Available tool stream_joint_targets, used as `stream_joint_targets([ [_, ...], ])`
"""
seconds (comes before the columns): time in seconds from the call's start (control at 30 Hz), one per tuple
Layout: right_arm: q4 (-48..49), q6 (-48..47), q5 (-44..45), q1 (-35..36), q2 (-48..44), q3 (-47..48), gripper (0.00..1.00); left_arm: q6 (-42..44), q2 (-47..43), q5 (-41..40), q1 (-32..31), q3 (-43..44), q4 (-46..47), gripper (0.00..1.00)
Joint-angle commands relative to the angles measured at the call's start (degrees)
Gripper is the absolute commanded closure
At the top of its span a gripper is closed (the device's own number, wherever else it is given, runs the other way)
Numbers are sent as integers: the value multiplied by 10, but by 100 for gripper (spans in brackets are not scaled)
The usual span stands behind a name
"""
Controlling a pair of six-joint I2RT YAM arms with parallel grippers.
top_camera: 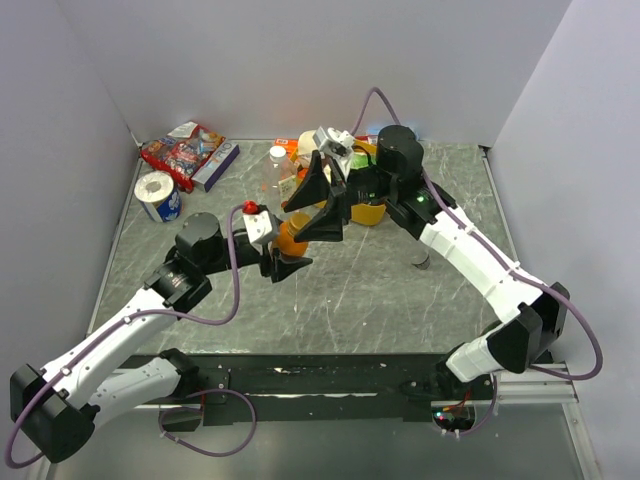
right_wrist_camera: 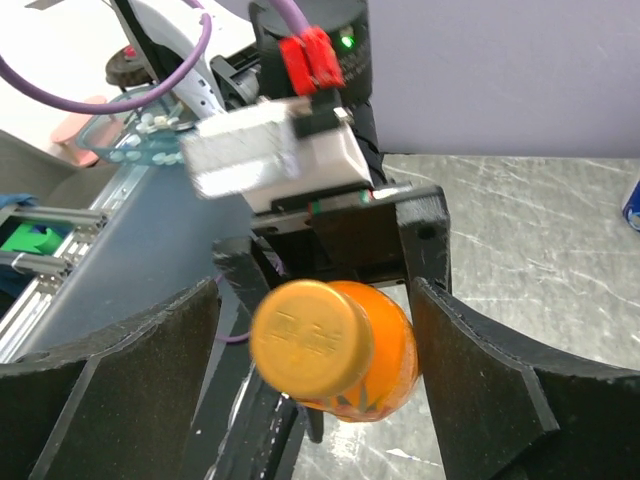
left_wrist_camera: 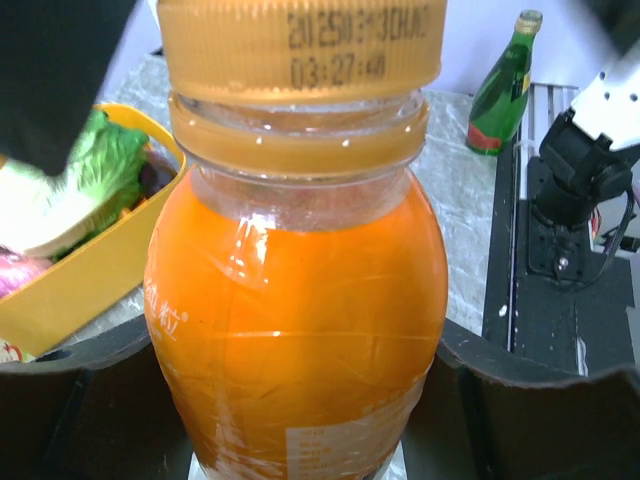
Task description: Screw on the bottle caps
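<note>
The bottle of orange drink (top_camera: 290,238) is held in the air above mid-table with my left gripper (top_camera: 285,252) shut on its body. In the left wrist view the bottle (left_wrist_camera: 300,330) fills the frame between the dark fingers (left_wrist_camera: 80,400), and the orange-gold cap (left_wrist_camera: 300,50) sits on its neck. My right gripper (top_camera: 318,205) hovers over the top. In the right wrist view the cap (right_wrist_camera: 310,338) lies between that gripper's (right_wrist_camera: 310,370) open jaws with a gap on each side. A clear bottle (top_camera: 275,172) with a white cap (top_camera: 277,152) stands behind.
A yellow basket (top_camera: 368,212) of vegetables stands at the back, also seen as the yellow basket (left_wrist_camera: 90,270) left of the bottle. A green glass bottle (left_wrist_camera: 503,85) stands further off. A snack bag (top_camera: 185,150) and a blue-white roll (top_camera: 158,195) lie at the back left.
</note>
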Motion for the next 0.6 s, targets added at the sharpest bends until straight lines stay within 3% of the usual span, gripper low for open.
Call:
stream_joint_targets([
  [0.0,56,27,-11,-2,2,-3,17,-22,-2,12,0,32,56,99],
  [0.37,126,98,15,-3,15,-4,28,-35,-1,4,0,28,67,99],
  [0.57,118,91,24,0,21,-2,41,-80,7,-5,0,27,97,99],
])
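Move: The orange cap on the held bottle already sits between the right hand's open fingers, centred fore-and-aft and sideways and about 1 cm below the hand point. The left hand grips the bottle's body, with the cap some 7 cm straight above its hand point. From the right hand, the clear bottle stands about 22 cm ahead, 5 cm left and 26 cm down; the yellow box is roughly 27 cm ahead, 10 cm right and 32 cm down. The cap is straddled by the right fingers, which narrow by about a quarter of their opening on its front and rear sides while that hand eases forward, up and left by roughly 1 cm. The left hand keeps its grip on the bottle and lifts it some 1.5 cm, mostly early on. Firm contact with the cap can't be made out. ##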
